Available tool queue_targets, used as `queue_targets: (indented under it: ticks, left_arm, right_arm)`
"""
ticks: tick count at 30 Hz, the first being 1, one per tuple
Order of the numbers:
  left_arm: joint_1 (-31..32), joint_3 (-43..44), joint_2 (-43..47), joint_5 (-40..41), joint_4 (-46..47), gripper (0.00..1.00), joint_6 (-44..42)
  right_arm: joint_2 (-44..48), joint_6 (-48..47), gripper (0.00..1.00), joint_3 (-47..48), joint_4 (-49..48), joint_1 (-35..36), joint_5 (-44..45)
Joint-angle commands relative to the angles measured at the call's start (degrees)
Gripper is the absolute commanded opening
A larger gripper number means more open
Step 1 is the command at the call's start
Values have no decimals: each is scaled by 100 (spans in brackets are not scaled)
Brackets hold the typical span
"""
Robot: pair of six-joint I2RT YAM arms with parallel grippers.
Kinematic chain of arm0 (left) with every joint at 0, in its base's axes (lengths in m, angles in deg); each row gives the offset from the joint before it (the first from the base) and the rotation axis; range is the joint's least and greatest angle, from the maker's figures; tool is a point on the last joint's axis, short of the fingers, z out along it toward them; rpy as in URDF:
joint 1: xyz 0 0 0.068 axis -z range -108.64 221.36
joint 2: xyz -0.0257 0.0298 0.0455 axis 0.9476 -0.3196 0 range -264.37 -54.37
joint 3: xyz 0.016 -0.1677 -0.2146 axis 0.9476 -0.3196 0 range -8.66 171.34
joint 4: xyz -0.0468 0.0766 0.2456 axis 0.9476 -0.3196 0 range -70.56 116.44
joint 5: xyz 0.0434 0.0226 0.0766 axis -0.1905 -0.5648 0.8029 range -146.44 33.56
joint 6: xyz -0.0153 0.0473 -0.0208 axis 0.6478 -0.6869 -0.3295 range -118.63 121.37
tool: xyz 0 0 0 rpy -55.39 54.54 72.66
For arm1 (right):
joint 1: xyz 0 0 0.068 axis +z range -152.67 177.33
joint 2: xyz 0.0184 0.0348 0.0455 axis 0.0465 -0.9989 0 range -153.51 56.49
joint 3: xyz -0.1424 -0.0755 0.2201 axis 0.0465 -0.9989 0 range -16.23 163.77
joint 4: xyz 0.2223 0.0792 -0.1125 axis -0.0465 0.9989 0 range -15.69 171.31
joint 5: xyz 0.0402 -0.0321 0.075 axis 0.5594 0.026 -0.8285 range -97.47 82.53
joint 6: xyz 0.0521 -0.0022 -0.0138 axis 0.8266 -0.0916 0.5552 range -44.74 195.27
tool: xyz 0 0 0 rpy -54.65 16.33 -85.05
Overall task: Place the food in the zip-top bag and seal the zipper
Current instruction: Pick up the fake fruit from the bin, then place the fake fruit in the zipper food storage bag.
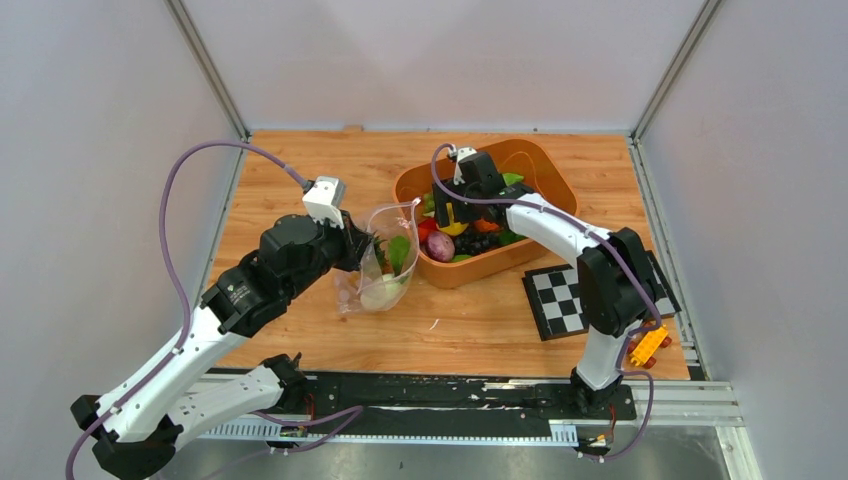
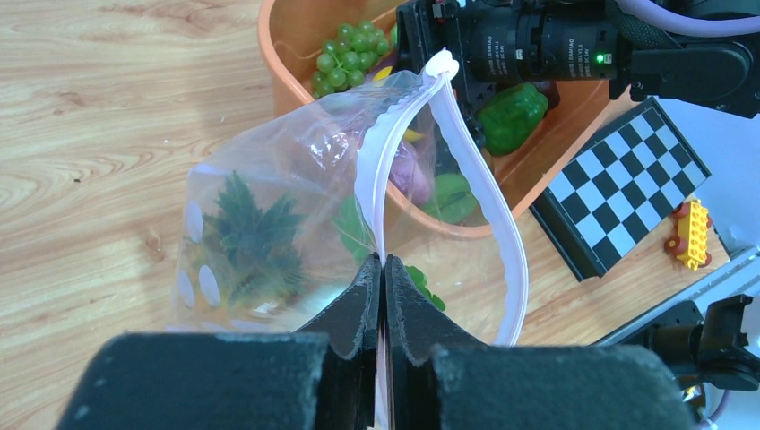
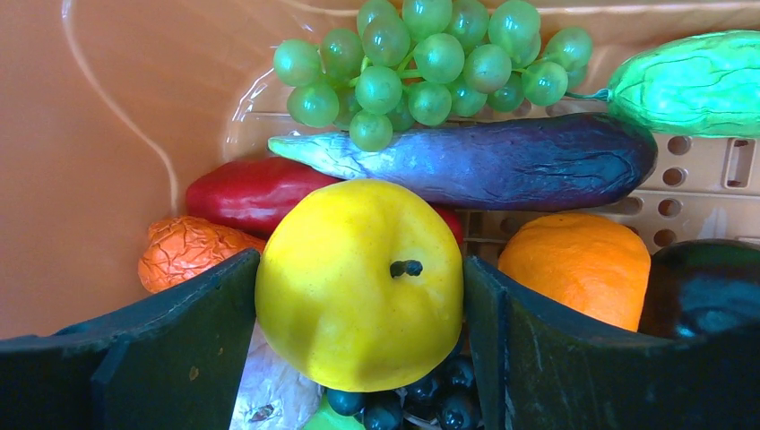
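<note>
The zip-top bag [image 1: 385,265] stands open on the table left of the orange tub [image 1: 540,165]. My left gripper [image 2: 384,264] is shut on the bag's mouth edge, pinching the zipper [image 2: 381,161]. A green leafy piece [image 2: 255,237] lies inside the bag [image 2: 269,206]. My right gripper [image 3: 360,260] reaches into the tub, and its fingers touch both sides of a yellow fruit [image 3: 349,313] that rests on dark grapes. Around it lie more food: green grapes [image 3: 421,63], a purple eggplant [image 3: 502,157], an orange [image 3: 574,260] and a red pepper [image 3: 242,193].
A black-and-white checkerboard [image 1: 560,295] lies right of the tub, near the right arm's base. Small yellow-red toy blocks [image 1: 648,345] sit at the table's front right. White walls enclose the table on three sides.
</note>
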Motion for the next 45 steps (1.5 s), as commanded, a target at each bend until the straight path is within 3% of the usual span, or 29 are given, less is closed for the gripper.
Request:
queue_targets:
  ticks: [1,20,33,39,45]
  left_arm:
    - [-7,32,21,54,61,8,-52]
    - [-6,85,10,-16,93,8,-31]
    - [-1,-21,-64,-82,205,8,-1]
    - [-8,10,-150,-116,300,8,-10]
    - [-8,-19,-147,-161,306,7,21]
  right_arm:
    - [375,20,59,-15,-68,-20,-174]
    - [1883,147,57,-725,-699,-24,-829]
    - [3219,494,56,-1414,-1778,-20,-2247]
    - [3775,668,56,-1937,-3131,76,-3323]
    - [3731,-2,56,-1653,-2657,516,-3495]
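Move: The right gripper already has the yellow fruit between its pads down in the bin; its goal, the bag's open mouth, is about 12 cm back, 9 cm to its left and 16 cm above. Near the right gripper's pads, the orange sits some 6 cm to the right and 3 below, the green grapes about 9 cm ahead, 1 left and 4 below. From the left gripper, the bag's mouth is roughly 5 cm ahead, 5 right and 3 below. Keep the right gripper closed on the yellow fruit and lift it some 22 cm out of the bin, first mostly straight up, then also drawing back about 13 cm and easing left towards the bag's mouth. As it rises, swing the steeply downward fingers by roughly 50 degrees until they point left, nearly level. Hold the left gripper almost still, pinching the bag's edge. ##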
